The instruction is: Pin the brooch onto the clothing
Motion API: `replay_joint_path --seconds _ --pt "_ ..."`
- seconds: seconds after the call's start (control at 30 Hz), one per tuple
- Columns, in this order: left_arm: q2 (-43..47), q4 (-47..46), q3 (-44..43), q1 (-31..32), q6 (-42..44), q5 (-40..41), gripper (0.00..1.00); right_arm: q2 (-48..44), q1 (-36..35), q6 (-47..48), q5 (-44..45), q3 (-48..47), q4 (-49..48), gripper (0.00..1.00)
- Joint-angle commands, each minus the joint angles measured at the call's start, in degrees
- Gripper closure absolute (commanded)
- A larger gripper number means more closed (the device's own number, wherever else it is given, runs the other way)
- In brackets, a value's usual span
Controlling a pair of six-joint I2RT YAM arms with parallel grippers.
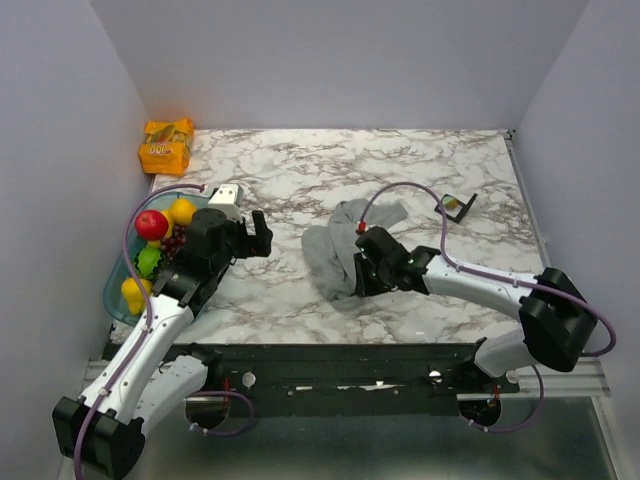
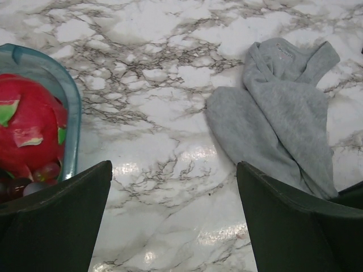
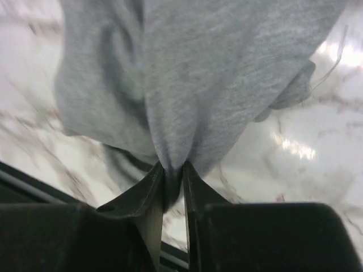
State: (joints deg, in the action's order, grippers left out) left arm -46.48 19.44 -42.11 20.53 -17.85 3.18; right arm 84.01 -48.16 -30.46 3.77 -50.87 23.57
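Note:
The clothing (image 1: pixel 335 245) is a light-grey tank top lying bunched in the middle of the marble table, with its straps toward the back. My right gripper (image 1: pixel 358 275) is at its near edge. In the right wrist view the gripper (image 3: pixel 173 167) is shut on a pinched fold of the grey fabric (image 3: pixel 193 73). The brooch (image 1: pixel 458 208) sits on its small black card at the back right, apart from both grippers. My left gripper (image 1: pixel 258 235) hovers left of the clothing, open and holding nothing (image 2: pixel 173 170). The left wrist view has the tank top (image 2: pixel 278 113) at the right.
A blue-green bowl (image 1: pixel 115 290) of fruit stands at the table's left edge beside my left arm. Its rim (image 2: pixel 71 102) and a red dragon fruit (image 2: pixel 28 130) are visible in the left wrist view. An orange snack pack (image 1: pixel 166 145) lies in the back left corner.

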Motion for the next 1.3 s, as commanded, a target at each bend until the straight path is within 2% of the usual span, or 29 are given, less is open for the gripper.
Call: replay_joint_path --seconds 0.0,0.07,0.1,0.2,0.33,0.43,0.57,0.63,0.73,0.97,1.1,1.27 --pt "-7.9 -1.7 -3.6 4.8 0.3 -2.0 0.01 -8.1 -0.4 -6.5 -2.3 6.9 0.2 0.43" --pt "-11.2 -1.7 -6.9 8.4 1.4 -0.3 0.01 -14.3 -0.3 -6.9 -0.7 7.8 0.5 0.29" --pt "-15.1 -1.9 -8.2 9.4 1.8 0.2 0.01 -16.0 -0.1 -6.9 0.2 7.7 0.6 0.18" --pt "-24.3 -2.0 -14.6 12.2 1.9 -0.5 0.01 -20.6 2.4 -5.1 1.9 6.1 0.6 0.07" --pt "-37.1 -2.0 -24.7 13.8 1.7 -2.3 0.01 -20.4 14.5 -2.7 -3.3 4.0 0.0 0.06" --pt "-46.9 1.5 -32.9 15.2 1.9 -0.8 0.04 -18.7 19.7 -0.6 -5.1 2.5 -0.3 0.06" --pt "-54.6 2.0 -40.2 20.1 4.5 0.5 0.05 -18.9 23.4 0.0 -6.1 3.0 -0.2 0.06" --pt "-58.4 -0.1 -42.7 23.2 8.5 1.4 0.05 -21.3 25.3 -0.7 -6.1 5.2 -0.2 0.06" --pt "-65.7 1.4 -52.7 25.0 10.6 2.3 0.05 -27.9 27.8 -2.3 -5.4 8.9 -0.2 0.07" --pt "-80.8 4.7 -68.8 26.7 12.5 3.1 0.05 -44.3 28.1 -3.5 1.0 13.2 5.4 0.07" --pt "-88.1 6.0 -75.9 27.1 13.2 5.5 0.05 -48.8 28.1 -2.3 2.6 11.9 12.0 0.07" --pt "-92.3 4.6 -81.3 27.2 12.6 5.4 0.05 -53.8 28.2 -2.4 1.2 11.6 15.3 0.07"
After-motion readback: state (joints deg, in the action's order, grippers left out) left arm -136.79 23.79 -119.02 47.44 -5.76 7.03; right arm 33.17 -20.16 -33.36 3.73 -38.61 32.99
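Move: The clothing's near end is still in the right fingers, within about a centimetre of that hand's point. Its far sleeve end, where the left hand is bound, lies some 16 cm ahead, 32 cm to the right and 16 cm below the left hand. The brooch lies 12 cm right of that sleeve end; the fruit basket is 24 cm left of the left hand, 3 cm farther out. From the right hand, the sleeve end is roughly 20 cm ahead and 12 cm right. The clothing's near end is eased about 3 cm further back, then let go as the right fingers spread wide; that hand rises some 13 cm and swings off to the right, its fingers tipping up. Meanwhile the left hand, open throughout, sweeps about 34 cm right with 15 cm of forward reach to come low over the far sleeve end, turning clockwise and sinking as it arrives. ##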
